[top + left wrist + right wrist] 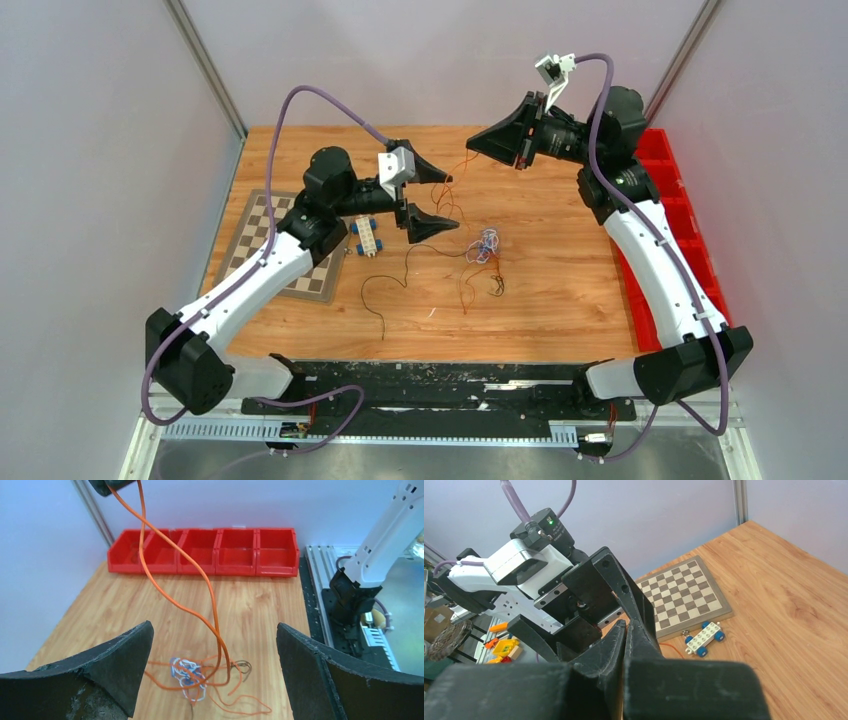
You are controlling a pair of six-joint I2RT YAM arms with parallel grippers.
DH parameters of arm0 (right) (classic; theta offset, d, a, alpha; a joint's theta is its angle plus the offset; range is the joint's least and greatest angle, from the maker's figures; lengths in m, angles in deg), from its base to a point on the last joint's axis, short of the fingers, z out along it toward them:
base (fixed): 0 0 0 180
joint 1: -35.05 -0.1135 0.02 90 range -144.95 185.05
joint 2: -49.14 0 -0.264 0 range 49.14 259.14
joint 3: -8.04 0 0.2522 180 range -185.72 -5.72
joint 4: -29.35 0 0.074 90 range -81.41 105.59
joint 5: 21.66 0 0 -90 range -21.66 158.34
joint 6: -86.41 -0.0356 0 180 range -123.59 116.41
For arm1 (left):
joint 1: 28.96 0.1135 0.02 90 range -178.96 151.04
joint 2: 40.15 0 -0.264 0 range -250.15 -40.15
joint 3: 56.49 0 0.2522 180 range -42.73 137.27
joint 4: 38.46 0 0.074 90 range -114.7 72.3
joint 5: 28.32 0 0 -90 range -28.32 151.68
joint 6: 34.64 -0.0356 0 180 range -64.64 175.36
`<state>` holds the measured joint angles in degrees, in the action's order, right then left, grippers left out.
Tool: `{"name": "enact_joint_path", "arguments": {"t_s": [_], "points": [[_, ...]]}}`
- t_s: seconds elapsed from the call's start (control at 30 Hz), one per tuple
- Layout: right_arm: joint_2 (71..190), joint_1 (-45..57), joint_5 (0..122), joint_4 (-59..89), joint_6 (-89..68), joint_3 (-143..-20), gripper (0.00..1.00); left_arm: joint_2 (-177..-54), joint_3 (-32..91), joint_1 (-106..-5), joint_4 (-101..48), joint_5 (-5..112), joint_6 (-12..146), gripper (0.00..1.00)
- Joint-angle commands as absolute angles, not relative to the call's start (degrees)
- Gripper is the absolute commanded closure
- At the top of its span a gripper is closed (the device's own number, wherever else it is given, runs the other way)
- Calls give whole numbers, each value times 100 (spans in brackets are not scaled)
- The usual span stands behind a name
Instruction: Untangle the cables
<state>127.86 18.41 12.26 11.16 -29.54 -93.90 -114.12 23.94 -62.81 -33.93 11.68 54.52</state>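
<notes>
The cables lie mid-table as a small white and bluish knot [485, 243] with orange strands [467, 290] and a dark strand [385, 290] trailing toward the front. My right gripper [474, 148] is raised above the table and shut on an orange cable [200, 575], which hangs in two strands down to the knot [189, 672]. Its jaws are pressed together in the right wrist view [628, 624]. My left gripper [447, 200] is open and empty, hovering left of the knot, with the hanging orange cable between its fingers [214, 630].
A chessboard [290, 240] lies at the left, with a white and blue toy car [366, 235] beside it; both show in the right wrist view [684, 592] [703, 637]. A row of red bins [690, 230] lines the right table edge [200, 550].
</notes>
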Motion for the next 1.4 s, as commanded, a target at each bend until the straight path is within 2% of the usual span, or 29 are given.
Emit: {"name": "enact_joint_path", "arguments": {"t_s": [0.0,0.03,0.13,0.23,0.3,0.33,0.37,0.43,0.8,0.93,0.97,1.0,1.07,1.23,1.3,1.37], "points": [[12761,1794,1217,1470,-3294,-9688,100,-11509,2398,-6421,-4290,1215,5137,2],[12764,1797,1234,1471,-3294,-9713,100,-11546,2448,-6438,-4270,1221,5121,7],[12800,1977,1220,1471,-3407,-9803,100,-11558,2511,-6449,-4008,1395,5085,37],[12870,2208,1139,1469,-3522,-9978,100,-11364,2260,-6445,-3861,1582,5018,48],[12877,2283,1121,1471,-3535,-9983,100,-11234,2107,-6439,-3961,1660,5054,68],[12871,2317,1109,1466,-3532,-9928,100,-11172,2094,-6441,-3984,1699,5145,74],[12857,2353,1105,1455,-3515,-9844,100,-11144,2104,-6439,-4000,1770,5200,86],[12808,2468,1102,1405,-3444,-9631,100,-11065,2203,-6444,-3985,1840,5349,99],[12616,2628,1206,663,-2346,-8084,100,-10831,2849,-6441,-4259,2057,6549,100],[12368,2171,1089,593,-2182,-7601,100,-10987,3096,-6444,-4381,2157,7060,100],[12244,2004,1087,587,-2118,-7611,97,-11021,3138,-6440,-4383,2163,7220,100],[12181,1880,1063,565,-2075,-7668,90,-11101,3207,-6443,-4368,2178,7314,100],[12164,1938,1041,327,-1887,-7939,69,-11189,3287,-6431,-4289,2158,7553,100],[12209,2616,1548,-1031,-179,-8984,29,-11270,3307,-6339,-3890,2100,8117,100],[12130,2795,1906,-1268,599,-9257,14,-11303,3306,-6289,-3678,2104,8274,100],[12025,2811,2365,-1378,1274,-9447,5,-11335,3306,-6255,-3473,2116,8396,100]]}}
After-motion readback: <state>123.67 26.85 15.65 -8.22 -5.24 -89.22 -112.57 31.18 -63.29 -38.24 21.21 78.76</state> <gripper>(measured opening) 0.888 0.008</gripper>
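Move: The orange cable that hangs from the closed right fingers passes between the open left fingers, within about 1 cm of their midpoint. From the left hand the right fingertips are some 5 cm ahead, 3 cm to the right and 8 cm up, the tangle about 9 cm ahead, 8 cm right and 34 cm down, and the toy car 12 cm ahead, 18 cm left and as low. From the right hand, the stretch of cable at the left fingers is 5 cm back, 2 cm left and 8 cm down. Nearly in place, the left fingers close fully and pinch the orange cable, then lift it about 9 cm, tipping up some 15 degrees. The right hand, fingers still shut on the cable, arcs forward and right, then sinks about 15 cm, swinging back and a little left; there it opens, lets go and pulls away right, forward and up. ##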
